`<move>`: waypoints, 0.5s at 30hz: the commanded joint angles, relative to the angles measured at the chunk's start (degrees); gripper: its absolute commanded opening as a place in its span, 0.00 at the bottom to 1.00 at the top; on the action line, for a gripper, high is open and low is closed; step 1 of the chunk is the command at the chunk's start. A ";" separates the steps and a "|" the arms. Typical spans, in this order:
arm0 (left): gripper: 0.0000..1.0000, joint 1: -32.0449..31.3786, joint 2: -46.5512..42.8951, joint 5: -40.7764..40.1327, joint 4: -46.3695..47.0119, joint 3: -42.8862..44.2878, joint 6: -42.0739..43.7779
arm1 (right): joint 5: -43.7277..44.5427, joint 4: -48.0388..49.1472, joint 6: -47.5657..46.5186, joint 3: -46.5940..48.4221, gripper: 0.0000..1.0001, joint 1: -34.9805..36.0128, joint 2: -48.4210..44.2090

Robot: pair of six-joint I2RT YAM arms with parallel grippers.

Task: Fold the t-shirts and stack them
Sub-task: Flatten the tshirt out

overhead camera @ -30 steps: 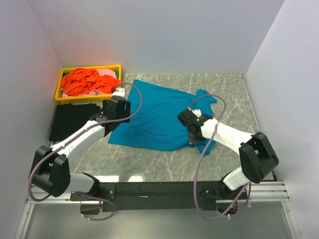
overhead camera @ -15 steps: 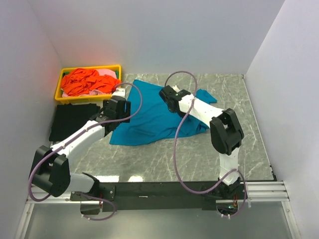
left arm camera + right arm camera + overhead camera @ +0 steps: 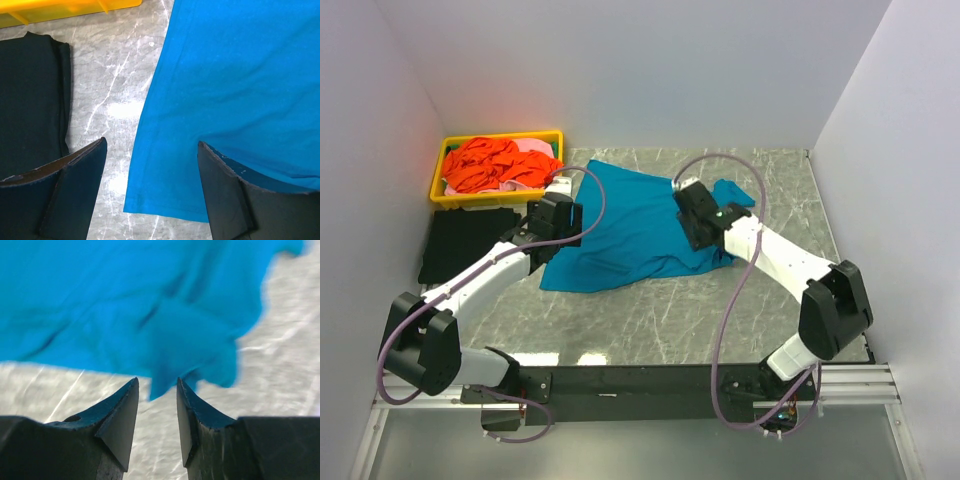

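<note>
The large teal-blue t-shirt (image 3: pixel 630 235) lies on the marble table, its near right part folded back over itself. My left gripper (image 3: pixel 554 216) hovers open over the shirt's near left corner (image 3: pixel 165 195), one finger on each side of the hem, holding nothing. My right gripper (image 3: pixel 694 214) sits above the shirt's right side. Its jaws (image 3: pixel 157 385) stand apart and empty, with blurred teal cloth (image 3: pixel 125 305) just beyond the tips. A folded black t-shirt (image 3: pixel 465 245) lies flat at the left (image 3: pixel 30 100). Orange-red t-shirts (image 3: pixel 490 165) and a pink one (image 3: pixel 530 147) fill the tray.
The yellow plastic tray (image 3: pixel 500 137) stands in the far left corner, its edge also in the left wrist view (image 3: pixel 60 7). White walls enclose the table on three sides. Bare marble (image 3: pixel 670 320) shows between the teal shirt and the arm bases.
My right gripper carried the teal shirt's near right edge back over the shirt, folding it, then opened, let go and drew back to the right. The left arm has stayed put.
</note>
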 commanded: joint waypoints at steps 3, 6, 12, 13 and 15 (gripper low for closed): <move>0.79 0.18 0.07 0.87 1.11 0.66 0.35 | -9.95 5.39 -3.23 -6.60 0.43 2.12 0.35; 0.79 0.18 0.07 0.25 1.02 0.84 0.35 | -11.79 5.83 -5.70 -6.69 0.44 2.47 2.28; 0.79 0.18 0.07 -0.27 0.93 0.58 0.44 | -13.03 5.92 -8.17 -4.14 0.44 2.82 7.29; 0.79 0.18 0.24 -0.27 0.93 0.66 0.44 | -13.29 5.91 -8.35 -3.79 0.44 2.91 7.82; 0.79 0.18 0.24 -0.27 0.93 0.58 0.61 | -13.12 5.74 -8.70 -2.82 0.44 3.00 9.58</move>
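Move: The loose fold on the t-shirt's near hem lies about 3 cm back, 3 cm left and 10 cm below the right hand's half-open fingers. The shirt's right sleeve is some 13 cm ahead and 9 cm right of that hand, its near left corner about 30 cm left and 7 cm back. From the idle left hand, the fold is roughly 24 cm to the right and 4 cm back. Half open, the right hand sinks some 8 cm towards the hem fold, easing back and left, tipping further down. ##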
